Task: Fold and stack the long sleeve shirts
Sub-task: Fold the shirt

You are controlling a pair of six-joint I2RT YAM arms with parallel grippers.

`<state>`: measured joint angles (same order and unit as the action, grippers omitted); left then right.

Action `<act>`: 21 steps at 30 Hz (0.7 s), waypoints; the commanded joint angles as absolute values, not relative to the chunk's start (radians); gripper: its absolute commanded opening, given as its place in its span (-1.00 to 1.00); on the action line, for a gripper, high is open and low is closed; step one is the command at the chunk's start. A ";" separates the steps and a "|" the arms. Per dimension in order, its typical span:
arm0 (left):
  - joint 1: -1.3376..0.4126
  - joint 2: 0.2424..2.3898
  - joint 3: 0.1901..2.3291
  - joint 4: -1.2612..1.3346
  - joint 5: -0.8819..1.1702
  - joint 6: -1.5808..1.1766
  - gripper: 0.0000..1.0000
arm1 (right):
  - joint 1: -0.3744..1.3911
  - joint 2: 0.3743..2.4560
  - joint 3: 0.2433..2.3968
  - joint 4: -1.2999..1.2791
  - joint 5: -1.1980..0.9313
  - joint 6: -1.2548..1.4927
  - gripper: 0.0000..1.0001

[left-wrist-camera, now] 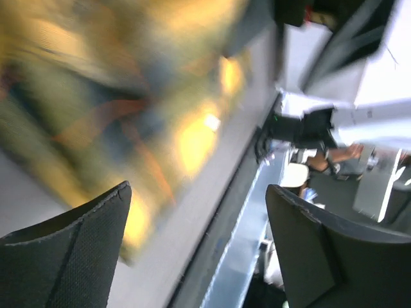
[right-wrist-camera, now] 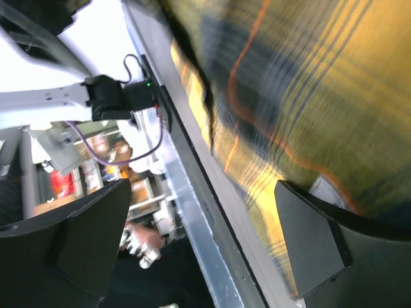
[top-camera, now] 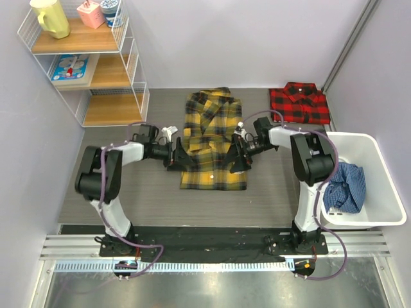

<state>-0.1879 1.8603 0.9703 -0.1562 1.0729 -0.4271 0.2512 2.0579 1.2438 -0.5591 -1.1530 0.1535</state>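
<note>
A yellow plaid long sleeve shirt (top-camera: 212, 138) lies folded into a tall rectangle in the middle of the table, collar towards the back. A red-and-black long sleeve shirt (top-camera: 298, 102) lies folded at the back right. My left gripper (top-camera: 178, 156) is at the yellow shirt's left edge, and my right gripper (top-camera: 236, 156) at its right edge. In the left wrist view the gripper (left-wrist-camera: 199, 218) is open and empty, with the blurred yellow shirt (left-wrist-camera: 96, 96) beyond. In the right wrist view the gripper (right-wrist-camera: 202, 237) is open, one finger (right-wrist-camera: 321, 250) by the yellow shirt's (right-wrist-camera: 308, 83) edge.
A white bin (top-camera: 379, 192) at the right holds a crumpled blue cloth (top-camera: 345, 186). A wire shelf (top-camera: 90, 64) with a yellow jug and small items stands at the back left. The table's front rail (top-camera: 212, 256) runs beneath the arm bases.
</note>
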 commanded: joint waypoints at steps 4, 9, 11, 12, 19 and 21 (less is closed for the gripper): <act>-0.365 1.526 0.815 -0.115 1.062 -0.486 0.76 | 0.379 1.715 1.005 -0.314 -1.120 0.399 0.99; -0.466 1.606 0.643 0.349 1.011 -0.842 0.78 | 0.428 1.773 0.882 -0.129 -1.144 0.511 0.99; -0.457 1.679 0.626 0.358 0.962 -0.816 0.79 | 0.428 1.856 0.864 -0.133 -1.140 0.456 1.00; -0.450 1.709 0.640 0.341 0.951 -0.793 0.79 | 0.420 1.893 0.862 -0.161 -1.135 0.424 1.00; -0.230 1.858 0.611 0.212 0.931 -0.729 0.76 | 0.246 2.109 0.885 -0.431 -1.120 0.148 0.99; -0.225 1.801 0.597 0.212 0.997 -0.730 0.72 | 0.238 2.096 0.923 -0.626 -1.169 0.000 0.99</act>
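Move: The shirt's near-left corner lies about 9 cm back, 2 cm to the left of and some 4 cm below the left hand. Its near-right corner is likewise about 9 cm back, 3 cm to the right of and 4 cm below the right hand. The button between the hands is 5 cm back, some 10 cm right of the left hand and 9 cm left of the right. The folded red shirt is about 22 cm ahead and 23 cm right of the right hand. Lift both open grippers off the shirt and swing them back towards the bases about 10 cm in a quick arc, rising then dropping just behind the near hem. Then, kept low with the fingers still pointing inward, push both forward some 2 to 4 cm so that the farther fingers meet the hem near its corners. ##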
